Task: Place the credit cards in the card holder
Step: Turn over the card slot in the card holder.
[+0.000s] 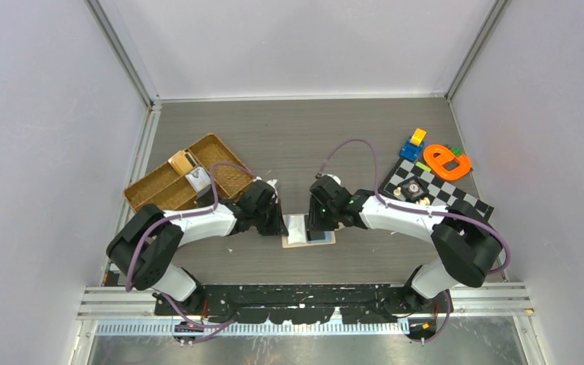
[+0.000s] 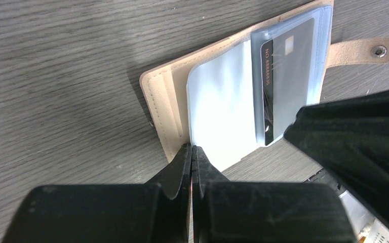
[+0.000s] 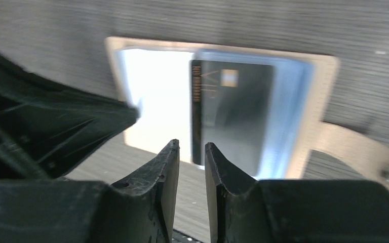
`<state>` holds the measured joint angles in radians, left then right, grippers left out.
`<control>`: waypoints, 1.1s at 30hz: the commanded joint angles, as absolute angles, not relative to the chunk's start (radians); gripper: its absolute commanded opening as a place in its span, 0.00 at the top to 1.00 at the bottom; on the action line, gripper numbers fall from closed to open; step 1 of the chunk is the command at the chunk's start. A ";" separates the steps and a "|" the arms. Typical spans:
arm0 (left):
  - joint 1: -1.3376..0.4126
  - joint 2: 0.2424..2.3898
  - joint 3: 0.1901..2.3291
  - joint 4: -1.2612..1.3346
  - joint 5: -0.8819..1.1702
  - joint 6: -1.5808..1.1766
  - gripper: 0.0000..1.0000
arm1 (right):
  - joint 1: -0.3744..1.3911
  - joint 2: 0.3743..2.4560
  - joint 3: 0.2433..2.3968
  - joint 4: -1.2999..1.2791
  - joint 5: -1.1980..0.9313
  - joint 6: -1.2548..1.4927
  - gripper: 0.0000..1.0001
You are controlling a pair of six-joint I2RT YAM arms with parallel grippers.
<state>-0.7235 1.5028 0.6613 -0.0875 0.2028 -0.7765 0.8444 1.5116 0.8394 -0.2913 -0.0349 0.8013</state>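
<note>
The peach-beige card holder (image 1: 325,241) lies open on the table between my two grippers, its snap tab (image 2: 364,50) pointing to the right. A credit card (image 2: 288,76) with a dark band along one edge sits inside the clear pocket on the holder's right half. My left gripper (image 2: 191,150) is shut, its tips pinching the near edge of the pale pocket leaf (image 2: 223,111). My right gripper (image 3: 191,147) stands slightly open just short of the card's (image 3: 233,111) near edge, with nothing between its fingers.
A brown wicker tray (image 1: 160,190) with small items stands at the left rear. At the right rear lie a checkered mat (image 1: 468,199), an orange toy (image 1: 445,161) and blue and yellow blocks (image 1: 413,144). The right arm's finger (image 2: 354,152) crowds the left wrist view.
</note>
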 commanded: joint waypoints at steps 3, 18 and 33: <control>-0.717 1.493 0.646 -0.064 0.204 -0.762 1.00 | 0.831 1.473 0.871 -0.465 0.187 0.756 0.68; -0.714 1.485 0.651 -0.081 0.202 -0.759 1.00 | 0.823 1.495 0.839 -0.410 0.146 0.750 0.68; -0.713 1.480 0.648 -0.085 0.200 -0.759 1.00 | 0.815 1.536 0.819 -0.381 0.118 0.759 0.69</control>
<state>-0.7177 1.5021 0.6594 -0.0860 0.2062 -0.7761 0.8162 1.5204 0.8196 -0.4095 0.1104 0.7586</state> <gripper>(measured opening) 0.007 0.309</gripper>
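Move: The black-card slot to be turned has its middle about 3 cm to the right of the right hand, 2 cm ahead and 3 cm below. The white slot, already folded over, lies some 3 cm to that hand's left and 2 cm ahead, at the same depth; the snap strap is about 10 cm to its right, level with it and 4 cm down. From the left hand, the black-card slot is roughly 7 cm to the right and 1 cm ahead. Rightward and down, the right hand sweeps quickly back over the black card for about 5 cm, sinking 2 cm on the way. It then almost stops and eases slightly lower at the slot's right edge, its fingers staying a little apart and swung some 10 degrees steeper. The left hand stays put, its shut fingers keeping the white slot's left edge. ##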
